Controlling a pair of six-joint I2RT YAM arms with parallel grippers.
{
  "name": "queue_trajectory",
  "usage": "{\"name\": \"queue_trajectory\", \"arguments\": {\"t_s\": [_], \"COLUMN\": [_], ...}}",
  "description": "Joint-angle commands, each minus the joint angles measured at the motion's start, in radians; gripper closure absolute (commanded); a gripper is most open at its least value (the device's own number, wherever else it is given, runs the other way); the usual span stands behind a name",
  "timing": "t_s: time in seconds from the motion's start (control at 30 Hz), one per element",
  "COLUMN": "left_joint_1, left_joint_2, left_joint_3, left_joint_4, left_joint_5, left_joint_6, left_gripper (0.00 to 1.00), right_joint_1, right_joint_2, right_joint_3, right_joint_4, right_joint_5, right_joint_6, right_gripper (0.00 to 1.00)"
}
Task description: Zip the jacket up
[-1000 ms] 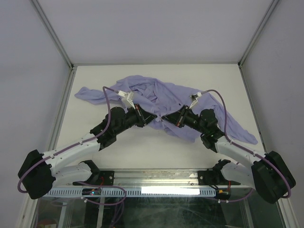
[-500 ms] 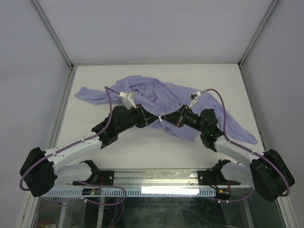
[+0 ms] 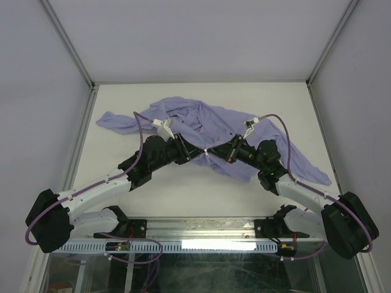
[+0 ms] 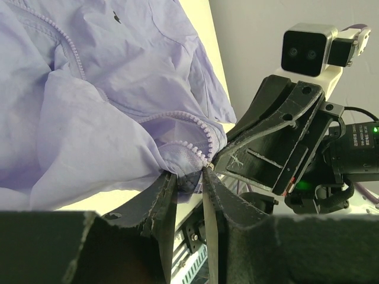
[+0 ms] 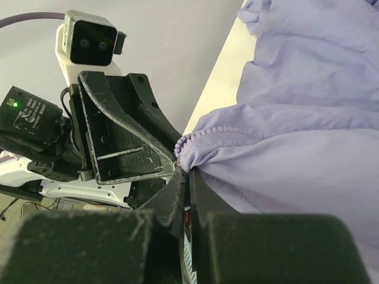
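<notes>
The lavender jacket (image 3: 208,122) lies crumpled across the far half of the table, with its near edge lifted between the two grippers. My left gripper (image 3: 197,152) (image 4: 188,173) stands slightly open, and a fold of the jacket (image 4: 89,118) beside the zipper teeth (image 4: 198,124) sits in the gap at its tips. A small dark mark (image 4: 116,19) shows on the fabric. My right gripper (image 3: 212,151) (image 5: 186,168) is shut on the jacket (image 5: 296,118) edge just below its zipper teeth (image 5: 207,131). The two grippers meet almost tip to tip.
The white table (image 3: 183,189) is bounded by metal frame posts (image 3: 79,137) on both sides. One sleeve (image 3: 113,120) trails to the far left, another part of the jacket (image 3: 308,168) to the right. Purple cables (image 3: 142,131) loop over both wrists.
My left gripper's jaws have parted from shut to slightly open. The left arm has stayed almost in place, close to the right gripper. The right gripper keeps its hold.
</notes>
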Motion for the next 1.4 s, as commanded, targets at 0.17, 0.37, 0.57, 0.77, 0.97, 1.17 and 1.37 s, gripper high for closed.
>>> {"name": "queue_trajectory", "arguments": {"t_s": [0.17, 0.37, 0.57, 0.77, 0.97, 1.17, 1.37], "left_joint_1": [0.018, 0.028, 0.033, 0.034, 0.034, 0.034, 0.073], "left_joint_2": [-0.055, -0.064, -0.047, -0.018, 0.01, 0.055, 0.074], "left_joint_3": [0.025, 0.017, 0.023, 0.071, 0.099, 0.138, 0.143], "left_joint_4": [0.017, 0.025, 0.021, -0.036, -0.068, -0.131, -0.263], "left_joint_5": [0.036, 0.05, 0.081, 0.136, 0.222, 0.326, 0.332], "left_joint_6": [-0.022, -0.027, -0.018, 0.057, 0.128, 0.198, 0.226], "left_gripper": [0.75, 0.82, 0.97, 1.0, 1.0, 1.0, 1.0], "right_joint_1": [-0.003, -0.002, -0.002, -0.002, -0.002, -0.002, -0.012], "right_joint_2": [0.007, 0.009, 0.012, 0.012, 0.044, 0.088, 0.08], "right_joint_3": [0.009, 0.008, 0.014, 0.048, 0.104, 0.144, 0.191], "right_joint_4": [0.108, 0.114, 0.12, 0.07, 0.04, 0.069, 0.028], "right_joint_5": [-0.014, -0.02, -0.021, -0.031, -0.031, -0.087, -0.093], "right_joint_6": [0.027, 0.03, 0.038, 0.036, 0.036, 0.02, -0.004], "right_gripper": [1.0, 1.0, 1.0, 1.0, 1.0, 1.0, 1.0]}}
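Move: The zip's bottom end sits right at the left fingertips, about 1 cm ahead, 1 cm to the right and 1 cm above the partly open left hand. The right hand already grips the cloth there, with the zip end about 1 cm ahead and 1 cm to its left, level with it. The jacket body spreads some 10 cm ahead, 5 cm to the right and 8 cm below the left hand. Left hand lifts about 1.5 cm, closes on the zip end, then sinks back, turning clockwise; right keeps hold. ##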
